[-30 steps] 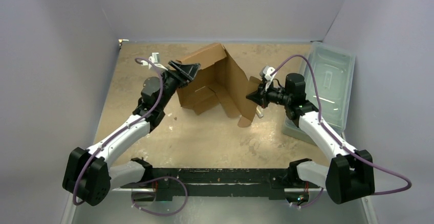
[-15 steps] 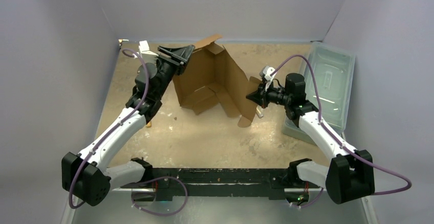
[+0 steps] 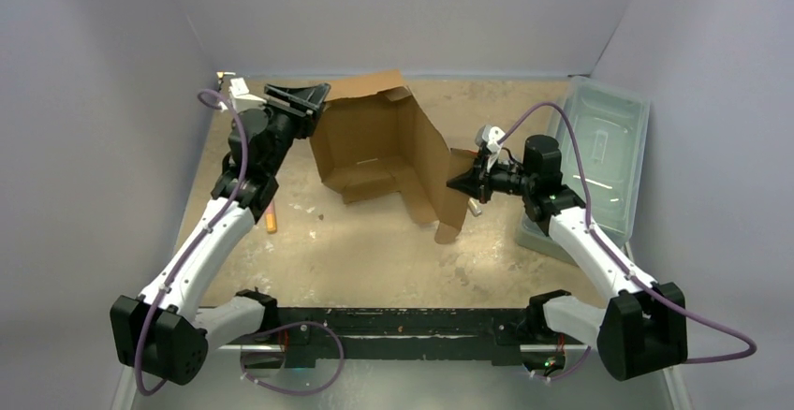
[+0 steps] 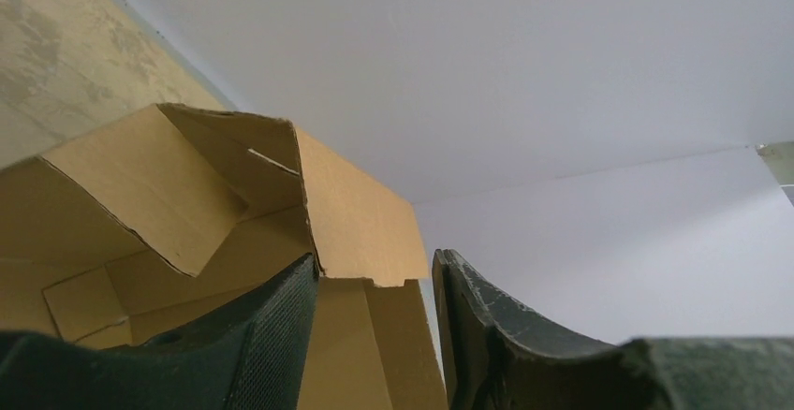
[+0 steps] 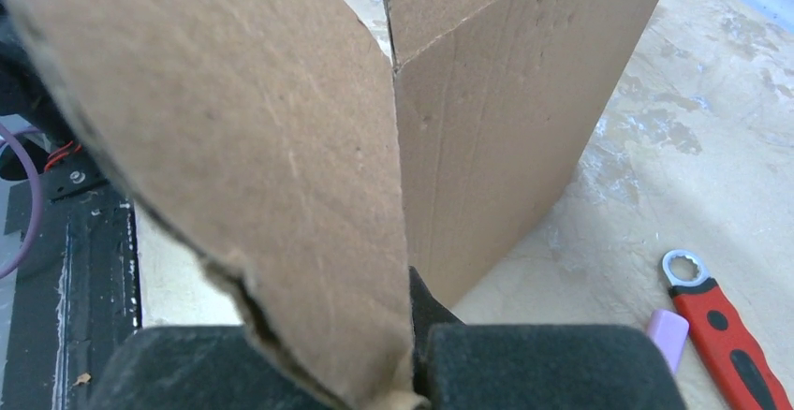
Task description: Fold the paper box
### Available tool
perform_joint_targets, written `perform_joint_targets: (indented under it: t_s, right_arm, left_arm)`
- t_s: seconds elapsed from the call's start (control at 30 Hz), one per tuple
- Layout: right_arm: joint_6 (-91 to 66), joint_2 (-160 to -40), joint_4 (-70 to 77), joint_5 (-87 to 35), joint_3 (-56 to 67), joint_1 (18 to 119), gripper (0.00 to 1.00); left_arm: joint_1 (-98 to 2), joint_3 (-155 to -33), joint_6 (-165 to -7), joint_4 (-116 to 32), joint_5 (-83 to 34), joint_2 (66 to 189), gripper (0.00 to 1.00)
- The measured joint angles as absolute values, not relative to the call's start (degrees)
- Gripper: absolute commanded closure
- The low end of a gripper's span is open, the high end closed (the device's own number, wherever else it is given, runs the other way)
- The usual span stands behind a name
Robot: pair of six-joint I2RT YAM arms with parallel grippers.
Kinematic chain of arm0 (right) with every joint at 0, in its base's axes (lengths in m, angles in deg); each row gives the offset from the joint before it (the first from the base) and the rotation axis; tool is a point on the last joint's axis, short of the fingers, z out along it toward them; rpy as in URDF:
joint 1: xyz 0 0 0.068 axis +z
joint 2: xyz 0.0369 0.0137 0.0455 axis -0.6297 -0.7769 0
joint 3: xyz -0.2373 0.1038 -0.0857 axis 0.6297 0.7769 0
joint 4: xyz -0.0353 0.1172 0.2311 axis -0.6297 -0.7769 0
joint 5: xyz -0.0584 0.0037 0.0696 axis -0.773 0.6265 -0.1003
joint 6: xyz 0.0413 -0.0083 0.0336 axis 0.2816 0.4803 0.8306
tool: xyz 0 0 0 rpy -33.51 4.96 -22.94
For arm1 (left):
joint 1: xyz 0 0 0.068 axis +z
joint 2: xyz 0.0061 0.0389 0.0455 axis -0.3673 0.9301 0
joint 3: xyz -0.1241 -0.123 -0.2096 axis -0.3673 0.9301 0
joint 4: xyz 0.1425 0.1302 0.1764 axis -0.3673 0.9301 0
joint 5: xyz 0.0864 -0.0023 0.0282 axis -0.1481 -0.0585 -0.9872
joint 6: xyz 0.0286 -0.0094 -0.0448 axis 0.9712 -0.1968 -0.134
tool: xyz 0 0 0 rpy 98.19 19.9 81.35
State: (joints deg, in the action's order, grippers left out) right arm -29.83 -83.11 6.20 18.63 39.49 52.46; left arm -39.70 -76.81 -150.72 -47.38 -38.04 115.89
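Observation:
The paper box (image 3: pixel 374 139) is brown cardboard, standing half-formed at the middle back of the table with its walls up. My left gripper (image 3: pixel 318 95) is at the box's upper left corner. In the left wrist view its fingers (image 4: pixel 281 335) stand apart with a cardboard wall edge (image 4: pixel 374 354) between them and a thin gap on the right side. My right gripper (image 3: pixel 457 183) is shut on a side flap at the box's right end. That flap (image 5: pixel 281 148) fills the right wrist view, pinched between the pads (image 5: pixel 562 363).
A translucent plastic bin (image 3: pixel 599 157) stands at the right edge. A red-handled wrench (image 5: pixel 721 326) and a small lilac piece (image 5: pixel 667 328) lie on the table past the box. An orange object (image 3: pixel 271 220) lies beside the left arm. Grey walls enclose the table.
My left arm has swung left and toward the back, drawing the box's left wall outward, and its jaws have narrowed. The right arm holds its flap in place.

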Motion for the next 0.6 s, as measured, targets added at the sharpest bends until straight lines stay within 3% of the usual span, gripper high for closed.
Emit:
perform_joint_targets:
  t_s: [0.13,0.37,0.6]
  right_arm:
    - [-29.8,-83.5,6.1,17.7,39.5,52.5,1.00]
    - [-29.8,-83.5,6.0,15.7,39.5,52.5,1.00]
    - [-29.8,-83.5,6.0,15.5,39.5,52.5,1.00]
  left_arm:
    - [-36.3,-76.8,-149.9,-47.4,-32.0,115.7,0.42]
    - [-35.4,-78.6,-134.5,-43.4,-20.7,115.5,0.40]
    - [-35.4,-74.8,-109.3,-35.4,-24.9,101.6,0.29]
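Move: The box's lid lip stands just off the left fingertips; its middle lies about 9 cm to that hand's right, 4 cm farther out and 3 cm lower. The box floor is about 9 cm right, 3 cm ahead and 32 cm down; the right side wall is centred about 19 cm right, level with the hand and 17 cm below. The right hand already pinches that wall's end flap between its fingers; from it, the lip is about 16 cm left, 14 cm ahead and 12 cm up. The left fingers come free of the raised lid's left end. After wavering slightly left and right, the hand draws back about 7 cm from the lip, ending slightly left, while rolling some 40 degrees with its left side rising and its tips tilting up; the fingers open wider. The right hand keeps its pinch on the wall's end flap, barely shifting. ##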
